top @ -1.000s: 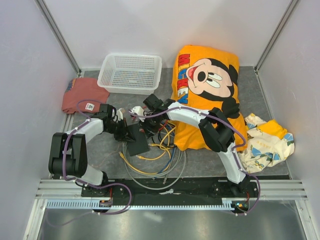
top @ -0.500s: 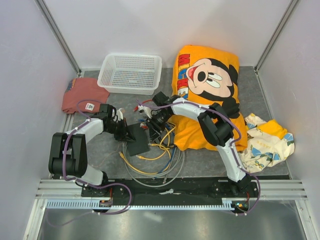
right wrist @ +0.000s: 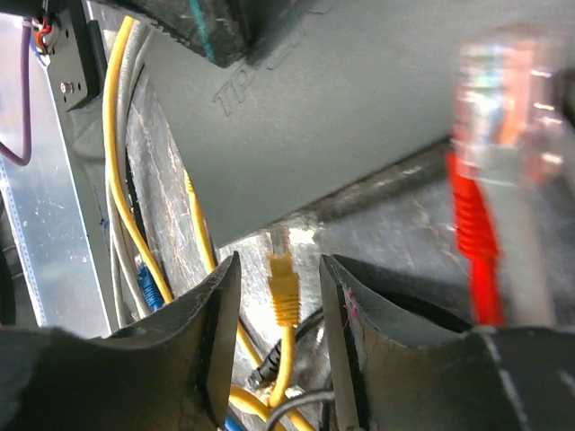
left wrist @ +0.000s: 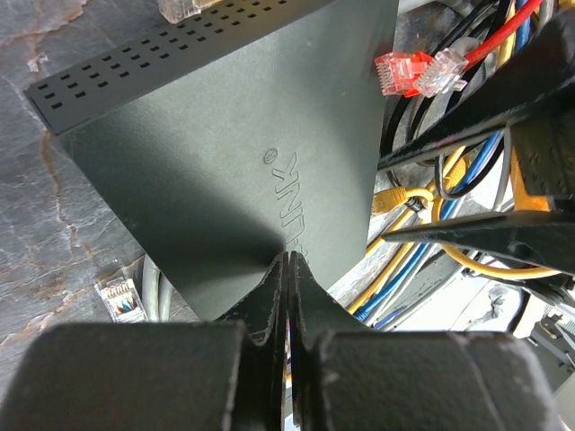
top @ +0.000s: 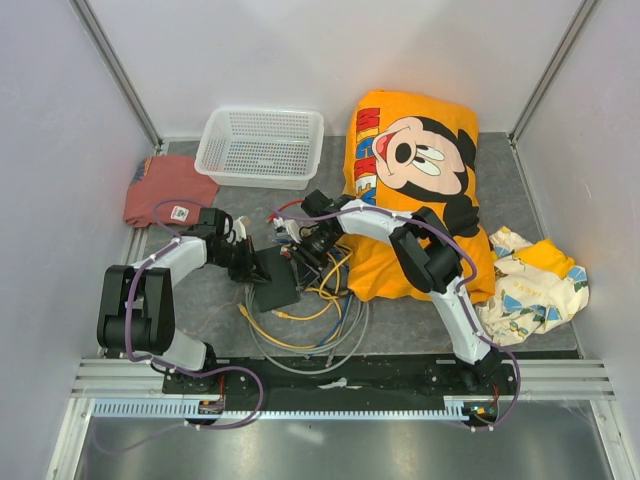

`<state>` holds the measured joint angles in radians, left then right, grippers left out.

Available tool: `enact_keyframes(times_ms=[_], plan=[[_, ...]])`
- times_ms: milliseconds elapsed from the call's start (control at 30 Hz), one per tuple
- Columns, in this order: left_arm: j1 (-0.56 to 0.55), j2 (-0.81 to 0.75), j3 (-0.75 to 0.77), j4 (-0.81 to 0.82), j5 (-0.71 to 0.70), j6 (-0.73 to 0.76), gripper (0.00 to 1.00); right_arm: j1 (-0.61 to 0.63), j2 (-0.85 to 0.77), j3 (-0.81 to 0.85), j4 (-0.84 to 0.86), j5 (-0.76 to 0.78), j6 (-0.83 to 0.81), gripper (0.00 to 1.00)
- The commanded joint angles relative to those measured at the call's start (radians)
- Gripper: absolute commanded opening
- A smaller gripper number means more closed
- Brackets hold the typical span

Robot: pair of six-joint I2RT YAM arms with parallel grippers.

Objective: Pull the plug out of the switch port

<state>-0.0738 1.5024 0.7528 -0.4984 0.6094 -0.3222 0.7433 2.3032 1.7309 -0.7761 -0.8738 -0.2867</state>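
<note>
The switch (top: 277, 285) is a flat black box on the mat, also visible in the wrist views (left wrist: 225, 144) (right wrist: 359, 117). My left gripper (top: 252, 265) (left wrist: 287, 259) is shut, its tips resting on the switch's top face and holding nothing. My right gripper (top: 297, 245) (right wrist: 279, 269) is open at the switch's cable side. A yellow plug (right wrist: 284, 292) stands between its jaws with a gap on each side. The plug's clear tip shows just below the switch's edge; whether it sits in a socket I cannot tell. A red plug (right wrist: 473, 193) (left wrist: 395, 74) hangs loose.
A tangle of yellow, blue and grey cables (top: 310, 310) lies beside the switch. A white mesh basket (top: 262, 145) stands behind it, with an orange Mickey shirt (top: 415, 180) at the right, a red-brown cloth (top: 165, 188) at the left and a patterned cloth (top: 535, 280) at the far right.
My right wrist has swung back from over the switch and settled at its cable side, and its jaws have opened wider. The left arm has not moved.
</note>
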Motion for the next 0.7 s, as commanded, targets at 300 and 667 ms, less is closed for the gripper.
enact_keyframes(times_ms=[300, 667], plan=[[0.002, 0.004, 0.003, 0.027, -0.019, 0.031, 0.02, 0.076, -0.134, -0.171, 0.047, 0.406, -0.137, 0.26], [0.003, -0.03, 0.022, 0.021, -0.027, 0.044, 0.02, -0.062, -0.251, -0.186, 0.025, 0.717, -0.23, 0.26]])
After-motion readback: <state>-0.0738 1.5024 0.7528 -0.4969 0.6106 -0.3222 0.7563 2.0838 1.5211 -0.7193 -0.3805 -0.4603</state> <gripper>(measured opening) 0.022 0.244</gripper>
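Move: The yellow plug lies just under the right hand's open fingers, about 2 cm back and 1 cm below, at the port side of the black switch. The switch's middle is some 6 cm left and 2 cm back. A red plug is about 4 cm ahead and 1 cm left; another yellow plug lies roughly 9 cm back and 5 cm left. From the left hand, the gripped-for yellow plug is about 10 cm right, 2 cm back and slightly below. The right fingers close on the yellow plug as the hand eases about 2 cm back and a little down. Then, keeping the plug pinched, they pull away from the switch, rightward some 6 cm and forward about as far, staying low and tipping about 30 degrees steeper down. The left hand stays in place, its shut fingertips resting on the switch's top. ##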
